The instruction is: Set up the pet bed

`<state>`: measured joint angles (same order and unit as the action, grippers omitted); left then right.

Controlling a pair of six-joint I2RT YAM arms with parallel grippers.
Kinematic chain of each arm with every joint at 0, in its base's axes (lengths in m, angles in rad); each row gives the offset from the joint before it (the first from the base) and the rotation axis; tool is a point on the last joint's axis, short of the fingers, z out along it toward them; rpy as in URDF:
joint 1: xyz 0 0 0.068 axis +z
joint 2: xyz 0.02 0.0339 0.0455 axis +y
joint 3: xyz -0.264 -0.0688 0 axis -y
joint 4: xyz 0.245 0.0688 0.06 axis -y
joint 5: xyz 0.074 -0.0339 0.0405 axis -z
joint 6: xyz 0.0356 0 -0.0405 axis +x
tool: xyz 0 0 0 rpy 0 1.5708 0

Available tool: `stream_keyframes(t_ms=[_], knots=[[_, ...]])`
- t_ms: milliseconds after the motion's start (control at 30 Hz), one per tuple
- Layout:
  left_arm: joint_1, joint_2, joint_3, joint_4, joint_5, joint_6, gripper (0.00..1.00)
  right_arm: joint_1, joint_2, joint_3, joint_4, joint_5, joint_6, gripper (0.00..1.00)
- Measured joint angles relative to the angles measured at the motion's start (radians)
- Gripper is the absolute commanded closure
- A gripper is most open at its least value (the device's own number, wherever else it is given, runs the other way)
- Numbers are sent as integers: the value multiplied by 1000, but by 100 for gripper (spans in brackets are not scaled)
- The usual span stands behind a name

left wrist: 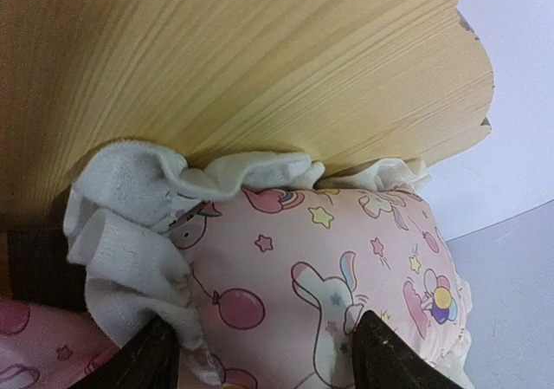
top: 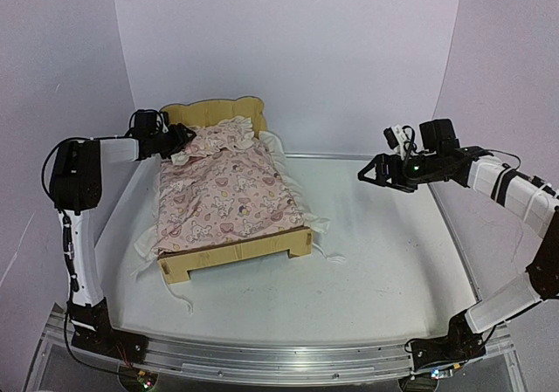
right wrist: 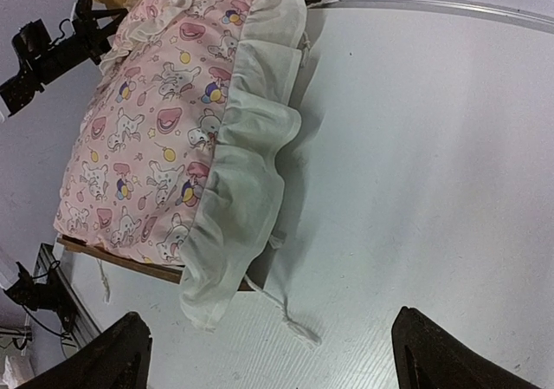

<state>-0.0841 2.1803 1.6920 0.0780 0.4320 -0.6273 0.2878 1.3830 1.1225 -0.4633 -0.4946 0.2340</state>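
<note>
The pet bed of light plywood stands left of centre, its wavy headboard at the back. The pink patterned blanket covers it and hides the mattress pad. The small pink ruffled pillow lies against the headboard. My left gripper is at the pillow's left end. In the left wrist view its fingers sit partly open either side of the pillow, gripper releasing it. My right gripper hovers open and empty right of the bed, above bare table.
The blanket's white ruffle hangs over the bed's right rail onto the table, with a loose tie string trailing from it. White walls close the back and sides. A raised rim edges the white table.
</note>
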Motion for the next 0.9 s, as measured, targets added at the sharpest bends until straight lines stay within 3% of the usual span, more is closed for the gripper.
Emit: stream_keyframes(t_ms=[100, 167, 433, 700, 900], knots=[[0, -66, -54, -23, -40, 63, 18, 0, 0, 0, -3, 33, -1, 2], [1, -161, -117, -60, -73, 136, 16, 0, -2, 0, -14, 99, -3, 2], [3, -776, -311, -175, -265, 376, 15, -79, -88, -15, -46, 355, -21, 2], [5, -1327, -485, -220, -339, 505, 13, -125, -550, -130, 35, 535, -106, 2], [5, -1485, -505, -232, -364, 527, 12, -125, -731, -74, 102, 570, -136, 2]])
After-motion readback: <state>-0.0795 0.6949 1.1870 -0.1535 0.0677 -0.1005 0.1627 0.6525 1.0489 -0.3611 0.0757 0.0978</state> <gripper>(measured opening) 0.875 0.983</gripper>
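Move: The pillow lies just beside my open left fingers, its middle about 9 cm to their right, 2 cm ahead and 3 cm lower. The headboard's middle is roughly 8 cm ahead and 8 cm right; the blanket's middle is about 20 cm back, 11 cm right and 7 cm lower. From my right hand, hanging over bare table, the pillow is some 44 cm to the left, 28 cm farther out and 8 cm lower. I leave the pillow's left end with my left hand, opening the fingers wider and pulling back and up nearly 40 cm each way, drifting left, while the wrist tips up some 50 degrees. My empty, wide-open right hand first swings right, away from the bed, then rises about 20 cm and draws back, turning clockwise and tipping up until it faces forward. ##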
